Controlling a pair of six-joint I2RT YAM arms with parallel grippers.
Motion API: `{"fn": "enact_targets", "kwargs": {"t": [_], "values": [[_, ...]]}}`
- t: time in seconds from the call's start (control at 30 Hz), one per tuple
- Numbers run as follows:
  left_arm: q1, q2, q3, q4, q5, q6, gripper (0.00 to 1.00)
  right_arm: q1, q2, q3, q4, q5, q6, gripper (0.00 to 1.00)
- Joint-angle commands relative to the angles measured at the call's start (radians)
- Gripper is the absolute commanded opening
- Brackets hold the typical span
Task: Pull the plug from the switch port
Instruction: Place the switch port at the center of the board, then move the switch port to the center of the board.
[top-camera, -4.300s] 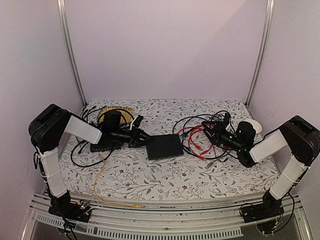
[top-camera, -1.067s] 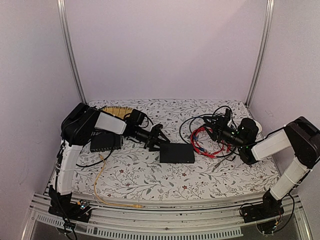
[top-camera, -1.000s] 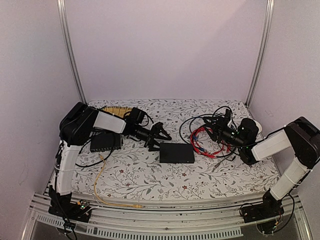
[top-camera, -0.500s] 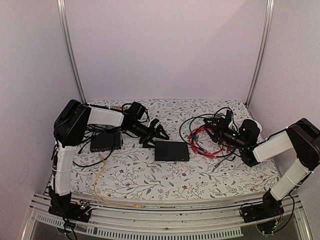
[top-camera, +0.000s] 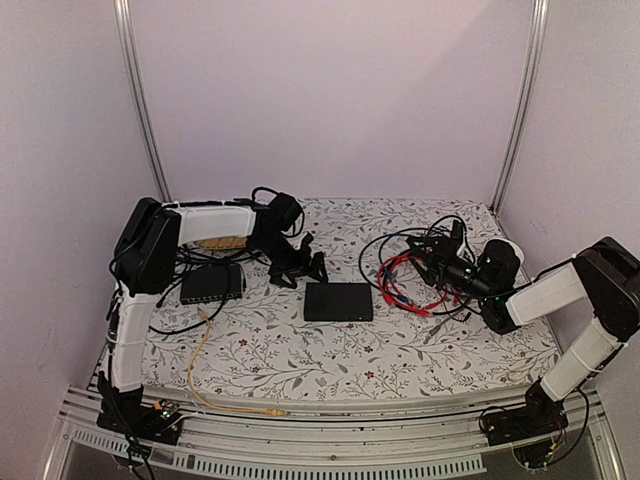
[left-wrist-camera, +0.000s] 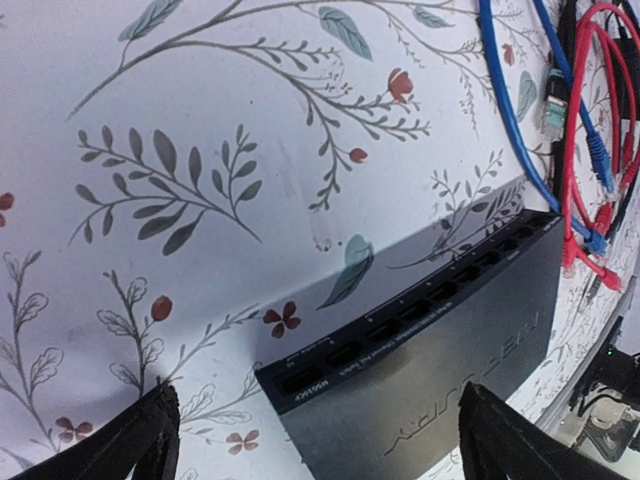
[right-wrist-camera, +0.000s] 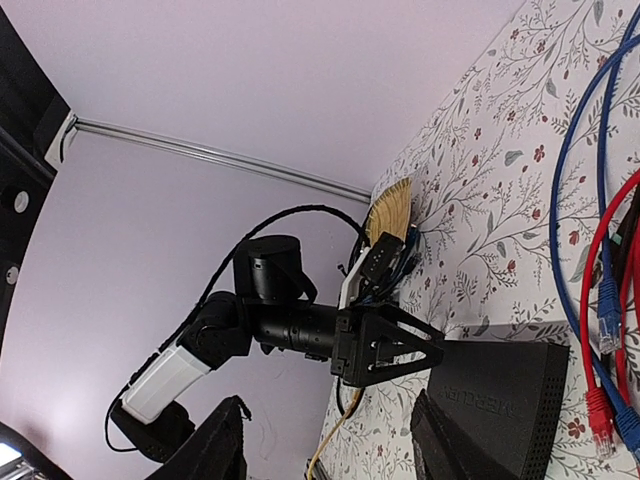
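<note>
The flat black switch (top-camera: 338, 301) lies mid-table. Its row of ports (left-wrist-camera: 400, 320) faces my left wrist camera, and every socket seen there is empty. My left gripper (top-camera: 303, 268) hovers just left of the switch's back corner, open with nothing between its fingertips (left-wrist-camera: 150, 440). My right gripper (top-camera: 428, 262) sits over the tangle of red cables (top-camera: 400, 285) to the right of the switch, jaws apart and holding nothing. Loose red plugs (left-wrist-camera: 585, 265) and blue plugs (right-wrist-camera: 610, 310) lie on the cloth beside the switch (right-wrist-camera: 500, 390). I cannot tell which plug is the task's.
A dark grey box (top-camera: 212, 284) sits at the left with a yellow cable (top-camera: 200, 370) trailing to the near edge. A woven tan piece (top-camera: 225, 240) and black wires lie behind it. A white object (top-camera: 510, 250) sits behind the right arm.
My left gripper has opened wide and come down beside the switch. The switch has slid slightly left. The right arm has barely moved.
</note>
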Motion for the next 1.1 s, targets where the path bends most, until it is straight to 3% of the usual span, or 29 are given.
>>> {"fn": "enact_targets", "kwargs": {"t": [0.0,0.2,0.3,0.63,0.73,1.07], "values": [[-0.016,0.027,-0.037,-0.154,-0.164,0.023,0.98,0.011,0.002,-0.002,0.023,-0.010,-0.001,0.55],[-0.016,-0.131,-0.176,-0.056,-0.244,-0.012,0.97,0.017,-0.041,0.020,-0.102,0.003,-0.063,0.55],[-0.016,-0.205,-0.247,-0.019,-0.303,-0.029,0.91,0.023,-0.054,0.029,-0.140,0.013,-0.091,0.54],[-0.017,-0.283,-0.423,0.102,-0.301,-0.065,0.39,0.043,-0.059,0.047,-0.199,0.035,-0.120,0.54],[-0.023,-0.261,-0.415,0.122,-0.284,-0.069,0.30,0.047,-0.060,0.052,-0.213,0.043,-0.128,0.54],[-0.103,-0.130,-0.273,0.145,-0.290,-0.074,0.28,0.053,-0.112,0.087,-0.392,0.124,-0.217,0.54]]}}
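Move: The switch port lies flat, its middle about 9 cm to the right of my open left hand, 6 cm nearer my base and some 2 cm lower; its far left corner is almost at my fingers. The red cables lie about 29 cm right and 1 cm back, the black box about 26 cm left and 1 cm back. From my right hand the switch port is some 16 cm left, 1 cm back and 17 cm below. I swing my empty left hand about 8 cm left and 5 cm back, away from the switch port's far left corner, tipping the fingers some 15 degrees more upright and closing them most of the way. Then, low over the table, I come back about 4 cm right and a little forward towards the port's left side. My open right hand sinks about 2 cm. ##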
